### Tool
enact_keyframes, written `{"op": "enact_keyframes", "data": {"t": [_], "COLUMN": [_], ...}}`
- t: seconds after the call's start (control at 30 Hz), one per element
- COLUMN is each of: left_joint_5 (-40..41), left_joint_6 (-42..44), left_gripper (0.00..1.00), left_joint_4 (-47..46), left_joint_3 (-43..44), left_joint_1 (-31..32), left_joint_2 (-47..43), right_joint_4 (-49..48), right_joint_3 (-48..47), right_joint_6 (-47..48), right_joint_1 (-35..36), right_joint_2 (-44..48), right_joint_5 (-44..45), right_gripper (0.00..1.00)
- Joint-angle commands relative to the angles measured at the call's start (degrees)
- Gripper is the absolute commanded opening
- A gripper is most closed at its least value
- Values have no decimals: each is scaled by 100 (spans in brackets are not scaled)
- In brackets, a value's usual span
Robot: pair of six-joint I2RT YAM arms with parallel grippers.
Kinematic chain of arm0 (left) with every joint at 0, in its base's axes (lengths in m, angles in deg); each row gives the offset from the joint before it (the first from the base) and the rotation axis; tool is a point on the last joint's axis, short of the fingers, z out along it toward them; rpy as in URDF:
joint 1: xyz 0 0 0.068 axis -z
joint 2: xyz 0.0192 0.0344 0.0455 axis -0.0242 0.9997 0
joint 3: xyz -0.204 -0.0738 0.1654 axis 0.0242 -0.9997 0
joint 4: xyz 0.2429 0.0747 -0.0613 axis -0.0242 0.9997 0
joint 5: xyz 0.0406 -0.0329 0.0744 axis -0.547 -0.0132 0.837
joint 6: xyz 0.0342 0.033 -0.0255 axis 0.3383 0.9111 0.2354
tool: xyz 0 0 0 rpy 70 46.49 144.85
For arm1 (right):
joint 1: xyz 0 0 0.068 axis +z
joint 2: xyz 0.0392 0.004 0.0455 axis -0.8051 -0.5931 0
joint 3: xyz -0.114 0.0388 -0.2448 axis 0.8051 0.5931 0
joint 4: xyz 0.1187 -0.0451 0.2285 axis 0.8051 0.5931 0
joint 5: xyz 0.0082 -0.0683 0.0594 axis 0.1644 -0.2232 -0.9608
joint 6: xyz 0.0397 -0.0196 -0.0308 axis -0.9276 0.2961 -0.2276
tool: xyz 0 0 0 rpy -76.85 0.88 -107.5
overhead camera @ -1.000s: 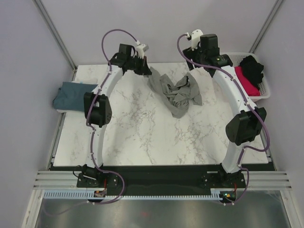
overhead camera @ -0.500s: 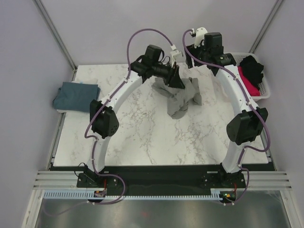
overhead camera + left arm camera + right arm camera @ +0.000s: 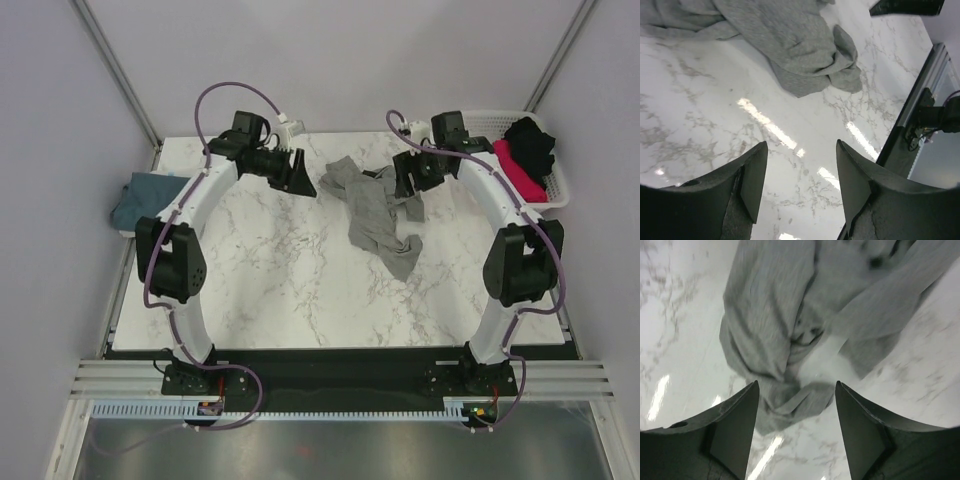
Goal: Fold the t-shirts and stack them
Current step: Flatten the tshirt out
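A heather grey t-shirt (image 3: pixel 372 215) lies crumpled on the marble table (image 3: pixel 270 280), at the back middle. My left gripper (image 3: pixel 299 174) hovers just left of the shirt, open and empty. In the left wrist view, my left gripper (image 3: pixel 801 145) frames bare marble, with the grey shirt (image 3: pixel 790 45) further off. My right gripper (image 3: pixel 408 182) hangs open over the shirt's right edge. From the right wrist, the grey shirt (image 3: pixel 780 315) bunches just beyond my right gripper (image 3: pixel 796 383), which holds nothing. A folded teal-blue t-shirt (image 3: pixel 150 200) rests at the table's left edge.
A white basket (image 3: pixel 556 190) at the back right holds a magenta-pink t-shirt (image 3: pixel 520 170) and a black t-shirt (image 3: pixel 530 140). Grey walls close in the left, right and back sides. The arm bases sit on a dark strip (image 3: pixel 340 365) at the near edge.
My left gripper swung right with the grey shirt, opened, let it go and drew back left. The shirt now stretches further toward the front. My right gripper dropped lower over it.
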Motion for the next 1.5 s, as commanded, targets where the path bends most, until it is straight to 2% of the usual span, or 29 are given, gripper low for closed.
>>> {"op": "enact_keyframes", "data": {"t": [0.0, 0.07, 0.2, 0.33, 0.63, 1.0, 1.23, 1.47], "left_joint_5": [306, 411, 333, 332, 438, 657, 728, 746], "left_joint_6": [449, 537, 485, 467, 432, 493, 484, 458], "left_gripper": [64, 64, 63, 63, 63, 63, 63, 63], "left_joint_4": [96, 87, 52, 35, -18, -27, -62, -62], "left_joint_3": [-141, -176, -167, -167, -378, -475, -405, -229], "left_joint_1": [-165, -210, -219, -219, -219, -219, -219, -219], "left_joint_2": [-419, -463, -437, -445, -595, -692, -604, -428], "right_joint_4": [660, 643, 468, 230, -192, -26, 177, 467], "right_joint_3": [600, 1012, 1611, 2104, 1657, 945, 909, 1014], "right_joint_6": [130, 314, 1515, 2203, 1511, 1502, 1563, 1651], "right_joint_1": [-97, -106, -133, -168, -440, -651, -642, -651], "right_joint_2": [283, 336, 555, 652, -243, -1175, -1334, -1317], "right_joint_5": [-668, -695, -826, -686, -730, -888, -906, -976], "right_gripper": [70, 70, 70, 71, 68, 63, 60, 49]}}
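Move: The grey t-shirt's loose corner, at the near end by its right edge, lies about 16 cm below the open right hand, some 6 cm back and 4 cm to its right. The t-shirt's right flap is about 9 cm straight beyond that corner; its crumpled middle lies 4 cm ahead of the hand and 8 cm to its left. From the left hand the corner is some 29 cm right, 4 cm back and 19 cm below. Right hand sinks some 15 cm, back then forward-right towards the loose corner, tipping 20 degrees steeper, fingers partly closing. ##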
